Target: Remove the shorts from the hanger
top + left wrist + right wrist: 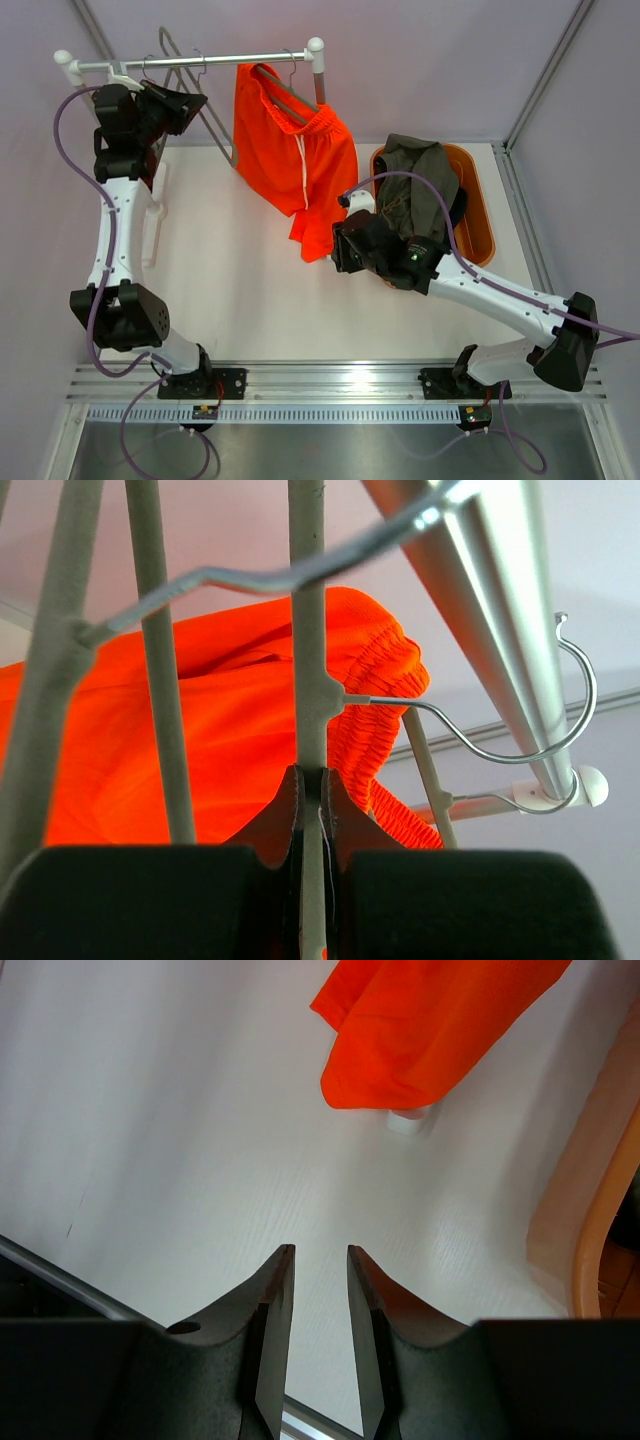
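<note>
The bright orange shorts [295,150] hang from a grey hanger [285,92] on the silver rail [190,62], their lower hem near the table. My left gripper [190,105] is up at the rack, shut on the thin bar of a grey hanger [307,680]; the orange shorts [220,730] hang right behind that bar. My right gripper [340,245] is open and empty well above the table, beside the orange hem [420,1030]. The olive-grey shorts [415,185] lie in the orange basket [480,210], with dark navy cloth [458,205] showing under them.
Several grey hangers with wire hooks [520,750] hang on the rail, two of them bare at the left [205,115]. The rack's white posts [316,60] stand at the back. The basket's rim [600,1240] is to the right of my right gripper.
</note>
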### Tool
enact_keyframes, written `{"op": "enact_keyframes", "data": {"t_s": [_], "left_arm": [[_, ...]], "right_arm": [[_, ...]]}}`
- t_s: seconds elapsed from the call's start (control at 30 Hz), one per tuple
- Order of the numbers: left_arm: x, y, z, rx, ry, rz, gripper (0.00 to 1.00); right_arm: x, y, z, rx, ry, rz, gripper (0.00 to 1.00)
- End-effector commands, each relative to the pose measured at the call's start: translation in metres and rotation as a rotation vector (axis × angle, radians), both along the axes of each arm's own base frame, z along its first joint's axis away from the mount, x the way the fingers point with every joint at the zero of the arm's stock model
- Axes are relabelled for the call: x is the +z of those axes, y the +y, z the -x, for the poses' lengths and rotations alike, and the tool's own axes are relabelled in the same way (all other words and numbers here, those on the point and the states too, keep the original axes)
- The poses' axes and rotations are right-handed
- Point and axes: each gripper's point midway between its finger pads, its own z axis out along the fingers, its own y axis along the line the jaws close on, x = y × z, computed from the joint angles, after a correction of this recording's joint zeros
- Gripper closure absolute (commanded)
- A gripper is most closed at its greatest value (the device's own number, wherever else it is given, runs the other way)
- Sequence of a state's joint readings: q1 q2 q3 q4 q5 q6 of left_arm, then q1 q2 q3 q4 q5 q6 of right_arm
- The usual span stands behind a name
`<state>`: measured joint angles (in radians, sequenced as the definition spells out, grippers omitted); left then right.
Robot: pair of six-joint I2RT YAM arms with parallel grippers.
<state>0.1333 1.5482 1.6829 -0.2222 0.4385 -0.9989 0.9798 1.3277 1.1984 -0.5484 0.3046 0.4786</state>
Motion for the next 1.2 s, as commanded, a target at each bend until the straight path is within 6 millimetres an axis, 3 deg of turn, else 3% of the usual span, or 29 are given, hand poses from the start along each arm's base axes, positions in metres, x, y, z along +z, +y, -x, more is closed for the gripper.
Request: {"op": "enact_keyframes", "data": {"t_s": [0.0,0.2,0.57,0.83,0.97,1.17], "left_arm": [[0.04,0.003,0.002,-0.014,-0.123,0.002,1.0],[0.038,0.008,0.002,-0.003,-0.117,-0.007,0.99],[0.027,0.011,0.006,0.007,-0.089,-0.02,0.84],[0.028,0.017,0.031,0.067,-0.108,-0.093,0.7],[0.029,0.012,0.042,0.055,-0.123,-0.106,0.57],[0.033,0.0,0.067,0.035,-0.162,-0.154,0.53]], "right_arm": [[0.001,-0.004,-0.001,-0.026,-0.017,0.01,0.64],[0.001,-0.006,-0.001,-0.029,-0.017,0.006,0.64],[-0.001,-0.006,0.0,-0.03,-0.012,0.003,0.64],[0.002,-0.005,0.001,-0.024,-0.014,-0.008,0.64],[0.006,-0.009,0.002,-0.029,-0.021,-0.008,0.64],[0.03,-0.019,0.003,-0.047,-0.066,-0.035,0.6]]}}
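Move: The left gripper still pinches the empty hanger beside its neck, with the hook at the rack rail. The spot on the rail to hang it from is roughly 8 cm above the hand and 3 cm ahead. Another empty hanger hangs about 11 cm to the left, 3 cm ahead and 2 cm higher; the orange shorts are some 20 cm to the right, 1 cm ahead and 15 cm lower. From the right hand, that rail spot is about 26 cm ahead, 31 cm left and 28 cm up. Ease the left gripper about 1 cm to the left with the held hanger, then stay in place and open the fingers to roughly half to let go of the hanger's bar. As they spread, draw the gripper about 5 cm straight back from the hanger, rising a little towards the end. ##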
